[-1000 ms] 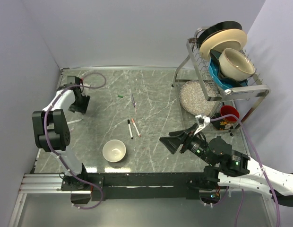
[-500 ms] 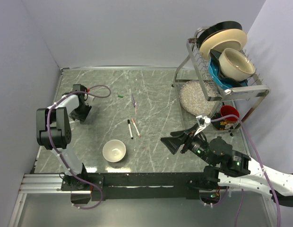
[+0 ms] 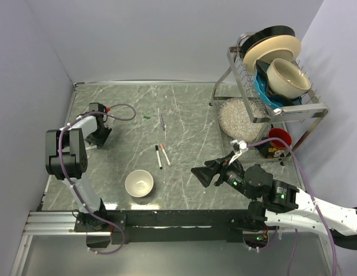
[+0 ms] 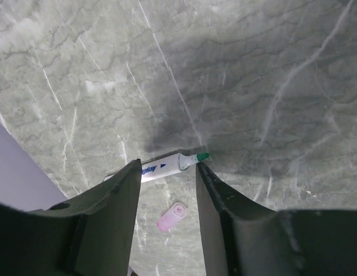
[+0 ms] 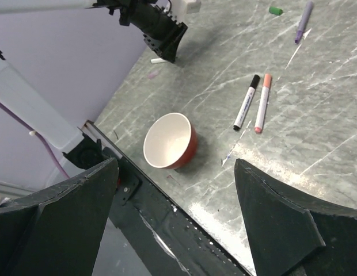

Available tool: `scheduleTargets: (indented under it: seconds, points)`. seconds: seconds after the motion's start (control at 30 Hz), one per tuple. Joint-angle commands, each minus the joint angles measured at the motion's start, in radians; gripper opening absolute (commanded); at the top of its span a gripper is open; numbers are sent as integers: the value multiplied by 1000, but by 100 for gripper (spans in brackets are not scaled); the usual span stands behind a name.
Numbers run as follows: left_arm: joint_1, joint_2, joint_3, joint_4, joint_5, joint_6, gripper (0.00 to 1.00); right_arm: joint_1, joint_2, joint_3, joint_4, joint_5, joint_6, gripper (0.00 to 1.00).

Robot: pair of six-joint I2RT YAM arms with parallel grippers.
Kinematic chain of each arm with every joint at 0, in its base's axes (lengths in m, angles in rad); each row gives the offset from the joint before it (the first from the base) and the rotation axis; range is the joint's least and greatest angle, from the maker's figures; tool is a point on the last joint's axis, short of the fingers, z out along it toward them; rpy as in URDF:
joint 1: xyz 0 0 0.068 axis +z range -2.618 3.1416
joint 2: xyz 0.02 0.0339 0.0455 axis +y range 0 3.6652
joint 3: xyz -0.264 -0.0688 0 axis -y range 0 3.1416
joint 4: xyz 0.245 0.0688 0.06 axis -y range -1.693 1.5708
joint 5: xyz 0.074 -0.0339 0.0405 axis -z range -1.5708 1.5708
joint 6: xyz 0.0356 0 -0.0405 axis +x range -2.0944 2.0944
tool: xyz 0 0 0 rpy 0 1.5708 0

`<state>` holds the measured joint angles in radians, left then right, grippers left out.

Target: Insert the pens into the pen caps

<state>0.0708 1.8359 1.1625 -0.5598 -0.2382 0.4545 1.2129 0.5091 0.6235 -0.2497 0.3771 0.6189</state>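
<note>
A white pen with a green tip (image 4: 170, 165) lies on the marble at the left edge, across the tips of my left gripper (image 4: 167, 167). The jaws are open and straddle it without clamping; the green tip nearly touches the right finger. A small pink cap (image 4: 171, 217) lies between the fingers. From above, the left gripper (image 3: 97, 135) is at the far left. A black-ended pen (image 3: 158, 156) and an orange-red-ended pen (image 3: 165, 154) lie side by side mid-table, and a green cap (image 3: 147, 117) lies farther back. My right gripper (image 3: 205, 175) hovers wide open and empty.
A bowl, white inside and red outside (image 5: 170, 141), stands near the front edge. A purple pen (image 3: 162, 121) lies beyond the two pens. A dish rack (image 3: 270, 75) with plates and bowls, a clear beaded bag (image 3: 236, 118) and a red cup (image 3: 278, 137) fill the right side.
The left gripper came down over the green-tipped pen and its jaws narrowed a little. The right arm shifted slightly left, still open.
</note>
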Motion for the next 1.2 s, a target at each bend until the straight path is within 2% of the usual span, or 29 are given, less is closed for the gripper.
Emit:
scheduleTargets:
  seconds: [0.0,0.1,0.33,0.43,0.47,0.6,0.8,0.97,1.17]
  points:
    - [9,19,-18,11,42,6,42,-10,2,47,21,28,-19,90]
    - [9,25,-4,-6,77,10,32,-15,6,47,23,28,-19,90]
    - [-2,75,89,-40,137,4,20,-18,6,56,17,28,-13,90]
    - [-11,106,140,-64,161,-2,12,-19,-3,59,12,34,-7,90]
    - [-12,115,155,-80,186,-7,1,-18,-4,62,7,36,-7,90]
    - [-17,131,187,-101,221,-69,1,-19,-9,68,1,40,-1,90]
    - [-34,62,189,-52,180,-190,1,-19,-3,77,1,20,12,90]
    - [-48,68,261,-107,246,-319,1,-19,8,90,-5,5,27,90]
    - [-140,56,177,-37,260,-375,1,-19,12,97,0,-23,56,90]
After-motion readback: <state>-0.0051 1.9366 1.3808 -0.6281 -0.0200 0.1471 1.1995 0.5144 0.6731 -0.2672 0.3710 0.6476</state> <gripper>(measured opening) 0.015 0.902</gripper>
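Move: The green pen lies almost under the left gripper, its green nib between the open fingertips and its middle about 4 cm to the left, 1 cm back and 1 cm below. From that hand the pink cap lies some 6 cm back and 6 cm to the left, the green cap about 15 cm ahead and 25 cm to the right, both on the table. From the right hand the pen is roughly 57 cm left, 20 cm ahead and 24 cm below. Close the left gripper from half open to fully shut at the green pen's nib end, staying low over the table. As the fingers shut, carry the hand about 5 cm forward, then sweep it some 8 cm to the right, towards the green cap, rising about 1 cm and swinging the fingertips some 20 degrees to the right, closer to straight down. ##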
